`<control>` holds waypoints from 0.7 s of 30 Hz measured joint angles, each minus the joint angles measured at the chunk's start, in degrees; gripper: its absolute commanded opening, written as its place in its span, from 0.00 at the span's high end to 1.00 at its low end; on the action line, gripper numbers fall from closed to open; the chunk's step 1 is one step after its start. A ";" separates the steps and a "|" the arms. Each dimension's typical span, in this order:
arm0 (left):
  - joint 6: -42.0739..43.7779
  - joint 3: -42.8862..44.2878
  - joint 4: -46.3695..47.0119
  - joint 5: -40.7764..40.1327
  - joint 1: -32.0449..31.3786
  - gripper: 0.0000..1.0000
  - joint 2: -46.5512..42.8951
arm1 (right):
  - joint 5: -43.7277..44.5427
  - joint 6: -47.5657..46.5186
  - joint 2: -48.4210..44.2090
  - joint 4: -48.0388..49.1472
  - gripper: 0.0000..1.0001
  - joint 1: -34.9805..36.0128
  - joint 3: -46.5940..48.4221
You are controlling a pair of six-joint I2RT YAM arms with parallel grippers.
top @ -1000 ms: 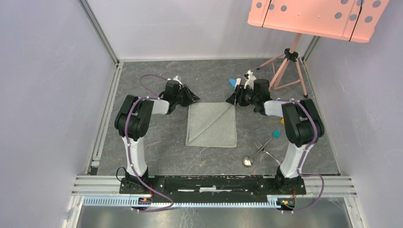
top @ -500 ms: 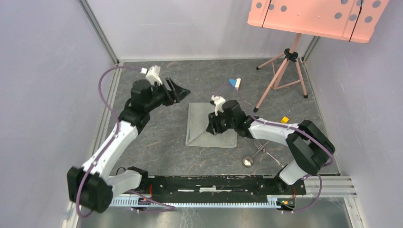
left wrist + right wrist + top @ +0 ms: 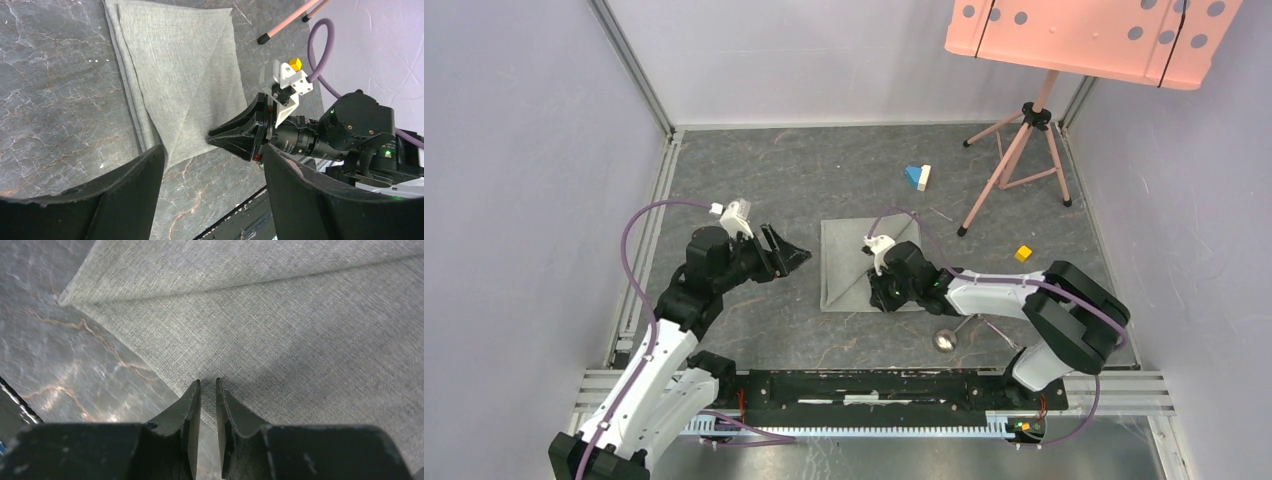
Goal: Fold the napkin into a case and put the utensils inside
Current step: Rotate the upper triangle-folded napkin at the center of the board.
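Observation:
The light grey napkin (image 3: 864,250) lies flat on the dark table, folded, with a diagonal crease across it (image 3: 175,65). My right gripper (image 3: 879,297) sits at its near edge. In the right wrist view its jaws (image 3: 208,382) are closed to a thin slit, with the napkin's edge (image 3: 275,315) in the slit at the tips. My left gripper (image 3: 796,257) hovers just left of the napkin, open and holding nothing. The spoon (image 3: 944,340) lies near the table's front. Only a thin part of the fork's handle (image 3: 999,333) shows; the right arm hides the rest.
A blue and white block pair (image 3: 917,177) lies beyond the napkin, and a yellow block (image 3: 1023,253) to the right. A pink tripod (image 3: 1014,150) carrying a pink board stands at the back right, one foot (image 3: 961,232) close to the napkin. The metal rail (image 3: 874,385) runs along the near edge.
Both grippers have left the napkin's far corners. The left one opened and drew back to the left side. The right one crossed the cloth to its near edge and closed there.

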 measured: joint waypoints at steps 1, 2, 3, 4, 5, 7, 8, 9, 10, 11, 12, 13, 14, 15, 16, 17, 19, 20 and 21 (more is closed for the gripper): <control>0.00 0.00 -0.11 0.02 0.00 0.21 -0.57 | 0.50 -0.22 -1.11 0.24 0.78 0.00 -1.25; 0.00 0.00 -0.31 0.07 0.00 0.21 -1.11 | 1.05 -0.50 -2.23 0.20 0.78 -0.02 -2.27; 0.00 -0.07 -0.46 0.17 0.00 0.21 -1.51 | 1.90 -0.90 -3.43 -0.22 0.77 -0.15 -3.28; 0.00 -0.22 -0.55 0.26 0.00 0.21 -1.77 | 2.64 -1.29 -4.52 -0.83 0.74 -0.24 -4.02; 0.00 -0.55 -0.63 0.44 0.00 0.21 -2.05 | 3.58 -1.79 -5.79 -1.97 0.69 -0.52 -4.70; -0.02 -1.66 -0.68 0.55 0.00 0.21 -2.49 | 5.99 -2.71 -7.85 -4.68 0.60 -1.53 -5.27; -0.02 -2.47 -0.59 0.59 0.00 0.21 -2.67 | 8.13 -3.78 -9.18 -7.30 0.56 -2.25 -5.33; -0.02 -3.21 -0.52 0.63 0.00 0.21 -2.78 | 9.70 -4.33 -10.10 -9.31 0.51 -2.67 -5.31; -0.04 -4.24 -0.42 0.70 0.00 0.21 -2.84 | 11.21 -5.16 -10.99 -11.78 0.48 -2.93 -5.16; -0.04 -5.18 -0.39 0.79 0.00 0.21 -2.82 | 12.13 -5.64 -11.52 -13.77 0.47 -2.97 -4.76; -0.07 -5.84 -0.46 0.85 0.00 0.21 -2.80 | 13.22 -6.27 -12.02 -16.63 0.45 -2.60 -3.82; -0.07 -6.64 -0.48 0.83 0.00 0.21 -2.78 | 13.92 -6.75 -12.24 -19.21 0.45 -1.70 -2.43; -0.09 -7.08 -0.50 0.76 0.00 0.21 -2.78 | 13.97 -6.97 -12.26 -20.85 0.46 -0.61 -1.11; -0.09 -7.43 -0.46 0.42 0.00 0.21 -2.84 | 13.86 -7.06 -12.17 -22.60 0.46 1.01 0.90; -0.11 -7.76 -0.42 0.11 0.00 0.21 -2.99 | 13.25 -7.02 -12.02 -23.47 0.47 2.49 2.73; -0.13 -8.09 -0.31 -0.15 0.00 0.21 -3.28 | 12.63 -6.99 -11.65 -23.85 0.47 3.78 4.57; -0.13 -8.61 -0.22 -0.79 0.00 0.20 -4.13 | 11.19 -6.78 -10.38 -23.85 0.47 5.92 7.74; -0.13 -8.81 -0.22 -1.27 0.00 0.20 -4.63 | 10.49 -6.71 -9.55 -23.71 0.47 6.75 9.03; -0.13 -8.98 -0.20 -1.57 0.00 0.20 -5.07 | 10.08 -6.49 -8.61 -23.65 0.49 7.45 10.12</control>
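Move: The folded napkin lies under the right fingertips, which sit near its near edge; its middle is about 8 cm ahead and 1 cm to the left of that hand. The spoon's bowl is some 13 cm right and 9 cm back, the fork about 23 cm right and 6 cm back, all at about fingertip level. From the raised left hand the napkin's middle is roughly 8 cm ahead, 17 cm right and 17 cm below. The napkin's near edge is dragged to the right by the right fingertips, already resting on it, about 9 cm level over the board while the hand tilts some 15 degrees. That hand then turns back left almost as far, lifting off about 5 cm and easing slightly back, its fingers opening to about half. The open left hand sinks about 5 cm, drawing back a little. ##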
